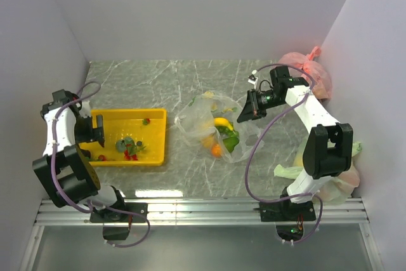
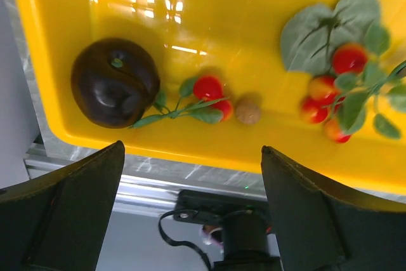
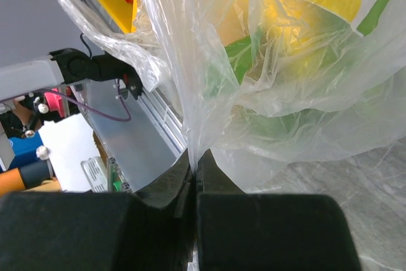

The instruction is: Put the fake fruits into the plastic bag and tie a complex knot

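Note:
The transparent plastic bag [image 1: 204, 120] lies open at the table's middle with a yellow banana [image 1: 222, 122], an orange [image 1: 216, 150] and a green fruit [image 1: 231, 139] inside. My right gripper [image 1: 244, 112] is shut on the bag's right edge film [image 3: 190, 99]; its jaws [image 3: 195, 155] pinch the film, with yellow and green shapes behind it. My left gripper [image 1: 97, 129] hangs open and empty over the left end of the yellow tray [image 1: 158, 117]. In the left wrist view, the open gripper [image 2: 192, 152] is above red berries [image 2: 207, 87], a dark round fruit [image 2: 114, 90] and a berry cluster [image 2: 333, 90].
A pink knotted bag [image 1: 309, 71] lies at the back right against the wall. Pale green bags [image 1: 342, 172] sit by the right arm's base. A small tan ball [image 2: 248, 111] is in the tray. Walls close in left, back and right.

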Available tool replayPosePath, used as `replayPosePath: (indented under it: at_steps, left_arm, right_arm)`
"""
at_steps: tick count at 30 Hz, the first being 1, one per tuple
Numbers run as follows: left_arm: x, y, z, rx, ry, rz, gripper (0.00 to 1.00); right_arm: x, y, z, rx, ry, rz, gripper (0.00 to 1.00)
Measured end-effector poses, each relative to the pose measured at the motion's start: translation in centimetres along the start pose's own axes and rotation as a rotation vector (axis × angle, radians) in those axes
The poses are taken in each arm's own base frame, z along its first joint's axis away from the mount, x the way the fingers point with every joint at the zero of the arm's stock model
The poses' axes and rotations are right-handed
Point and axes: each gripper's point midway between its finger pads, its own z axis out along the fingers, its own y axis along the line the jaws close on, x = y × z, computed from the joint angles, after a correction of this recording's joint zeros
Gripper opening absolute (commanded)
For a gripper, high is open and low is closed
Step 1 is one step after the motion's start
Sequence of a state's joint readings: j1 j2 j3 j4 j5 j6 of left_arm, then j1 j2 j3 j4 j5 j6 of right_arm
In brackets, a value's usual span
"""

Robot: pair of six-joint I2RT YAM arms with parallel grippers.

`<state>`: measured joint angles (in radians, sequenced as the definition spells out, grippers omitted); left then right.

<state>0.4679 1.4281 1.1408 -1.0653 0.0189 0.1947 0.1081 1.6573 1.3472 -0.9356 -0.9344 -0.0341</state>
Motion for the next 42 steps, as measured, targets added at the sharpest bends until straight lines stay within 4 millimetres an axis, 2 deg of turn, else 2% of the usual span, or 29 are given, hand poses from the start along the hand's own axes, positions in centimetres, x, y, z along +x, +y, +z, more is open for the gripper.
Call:
replayPosePath:
  at_steps: [11, 20, 30, 34, 37, 39, 42]
  left_arm:
    - [3.2, 1.6, 2.0, -0.075, 0.119, 0.112, 0.98]
    - [3.3, 3.3, 4.5, -0.135, 0.162, 0.166, 0.97]
    - [2.3, 3.7, 7.2, -0.134, 0.183, 0.190, 0.92]
    - [1.9, 3.5, 8.4, -0.115, 0.195, 0.196, 0.88]
    - [1.2, 3.0, 9.0, -0.102, 0.192, 0.210, 0.79]
    - [0.5, 2.6, 9.2, -0.089, 0.187, 0.222, 0.70]
    - [-0.5, 1.9, 9.5, -0.072, 0.177, 0.243, 0.63]
  right_arm:
    - [0.1, 0.0, 0.0, 0.003, 0.005, -0.002, 0.00]
    - [0.1, -0.1, 0.0, 0.003, 0.005, -0.001, 0.00]
    - [0.1, -0.1, 0.0, 0.010, 0.005, 0.005, 0.00]
    - [0.1, -0.1, 0.0, 0.010, 0.005, 0.006, 0.00]
    - [0.1, -0.2, 0.0, 0.011, 0.005, 0.006, 0.00]
    - [0.1, -0.2, 0.0, 0.011, 0.005, 0.006, 0.00]
    - [0.2, -0.2, 0.0, 0.012, 0.005, 0.007, 0.00]
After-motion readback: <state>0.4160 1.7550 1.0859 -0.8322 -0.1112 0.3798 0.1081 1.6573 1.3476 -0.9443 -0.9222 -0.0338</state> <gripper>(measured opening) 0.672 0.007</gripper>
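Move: The dark round fruit in the near left corner of the yellow tray lies about 3 cm ahead of the open left hand, 5 cm to its left and 8 cm below. At that same depth, the small tomato sprig is some 3 cm ahead and 2 cm to the right, and the leafy tomato cluster about 5 cm ahead and 13 cm right. From the right hand, the dark fruit is roughly 58 cm left, 6 cm back and 15 cm below. The left hand sinks about 9 cm into the tray's near left corner beside the dark fruit, first drawing back some 3 cm and edging left, then swinging forward about 5 cm low down, so that the spread fingers come at the fruit from its near side. On the way the wrist turns about 10 degrees clockwise and tips its fingertips back towards the base until they point nearly straight down, and over the last stretch the fingers start closing around the fruit, the right-hand finger coming against its side, while the right hand stays still and keeps its pinch on the bag's rim. ##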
